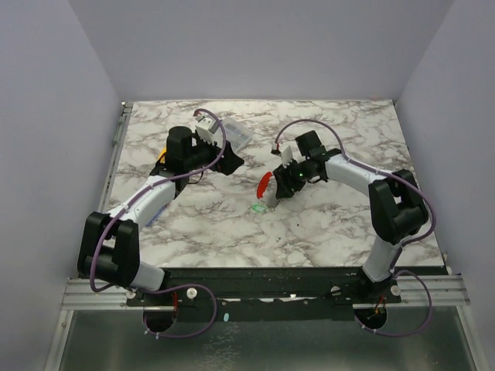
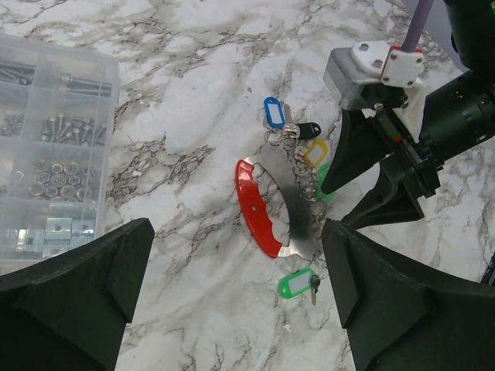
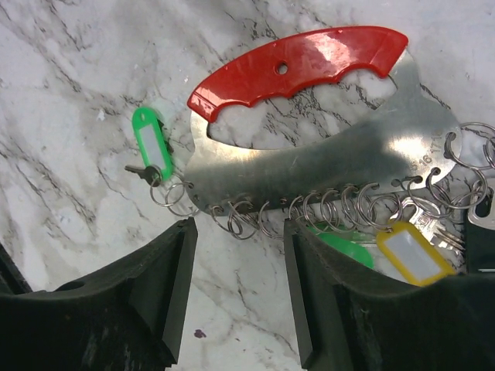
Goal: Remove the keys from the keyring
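Observation:
The keyring is a silvery metal plate [image 3: 325, 166] with a curved red fob [image 3: 298, 69] and several small split rings along its lower edge. It lies flat on the marble, and the fob [image 1: 264, 185] also shows from above. A green-tagged key [image 3: 151, 147] hangs at the plate's left end. Yellow-tagged [image 2: 315, 152] and blue-tagged [image 2: 272, 112] keys lie at the other end. My right gripper [image 3: 240, 228] is low at the ringed edge, its jaws apart around a few rings and gripping nothing. My left gripper [image 2: 236, 255] hovers wide open to the left of the fob.
A clear compartment box [image 2: 54, 147] of screws and nuts lies left of the keyring, at the back of the table [image 1: 236, 135]. A second green tag [image 3: 344, 247] lies partly under my right finger. The marble table has walls on three sides.

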Tool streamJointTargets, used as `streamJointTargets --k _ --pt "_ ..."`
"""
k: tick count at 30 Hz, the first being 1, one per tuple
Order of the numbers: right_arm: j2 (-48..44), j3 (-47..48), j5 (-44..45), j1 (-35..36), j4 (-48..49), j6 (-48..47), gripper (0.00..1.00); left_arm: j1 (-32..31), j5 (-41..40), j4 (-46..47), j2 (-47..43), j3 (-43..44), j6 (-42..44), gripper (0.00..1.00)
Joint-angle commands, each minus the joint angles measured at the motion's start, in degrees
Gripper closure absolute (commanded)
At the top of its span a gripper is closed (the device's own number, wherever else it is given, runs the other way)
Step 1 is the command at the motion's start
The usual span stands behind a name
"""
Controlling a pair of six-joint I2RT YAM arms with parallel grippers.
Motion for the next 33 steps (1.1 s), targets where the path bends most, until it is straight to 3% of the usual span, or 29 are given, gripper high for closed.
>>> streamJointTargets --k 1,10,20,23,25,26,33 --pt "2.87 1.4 1.13 0.94 -3.3 -9.58 0.42 -0.32 0.47 3.1 -0.02 -0.81 -2.14 0.01" --pt "4.34 -1.22 4.06 3.75 -0.88 -14.21 0.41 -0.35 -1.84 3.18 1.9 -1.45 -3.36 0.01" --pt "2.69 -6.78 8.25 5.97 3.96 -15.93 0.64 -0.33 -4.04 3.02 5.61 -1.54 -5.4 0.04" --pt "1.47 -8.13 8.16 6.52 4.97 -16.66 0.77 -0.39 -4.42 2.84 6.16 -1.8 -5.64 0.05" --pt "0.12 -8.61 7.67 6.75 5.4 -16.89 0.96 -0.36 -3.76 2.75 6.88 -2.13 -6.04 0.05" --pt "-0.87 -8.92 7.73 6.76 6.28 -16.19 0.99 -0.34 -3.31 2.74 7.25 -2.29 -6.2 0.05" --pt "-10.27 -13.85 8.41 6.76 18.53 -10.73 0.99 -0.32 1.57 2.94 11.27 -2.63 -8.51 0.04"
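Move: The key rings I go for hang along the steel plate's edge, near its near end, about 4 cm below my right hand, some 1 cm back and 1 cm left. The red handle stands about 3 cm ahead and 5 cm left of that hand, the green tag with the loose key 4 cm back and 5 cm left, the yellow tag 6 cm ahead and 3 cm right. From my left hand those rings lie roughly 14 cm right, 6 cm back and 17 cm below. I sink my right hand about 3.5 cm onto the rings at the plate's edge, twisting some 15 degrees counter-clockwise, and shut the half-open fingers to pinch the rings near the low-numbered holes. Keeping that pinch, I draw back about 2 cm towards my base, rising slightly. Meanwhile my left hand, still wide open, lowers about 6.5 cm and tips further down beside the plate. ##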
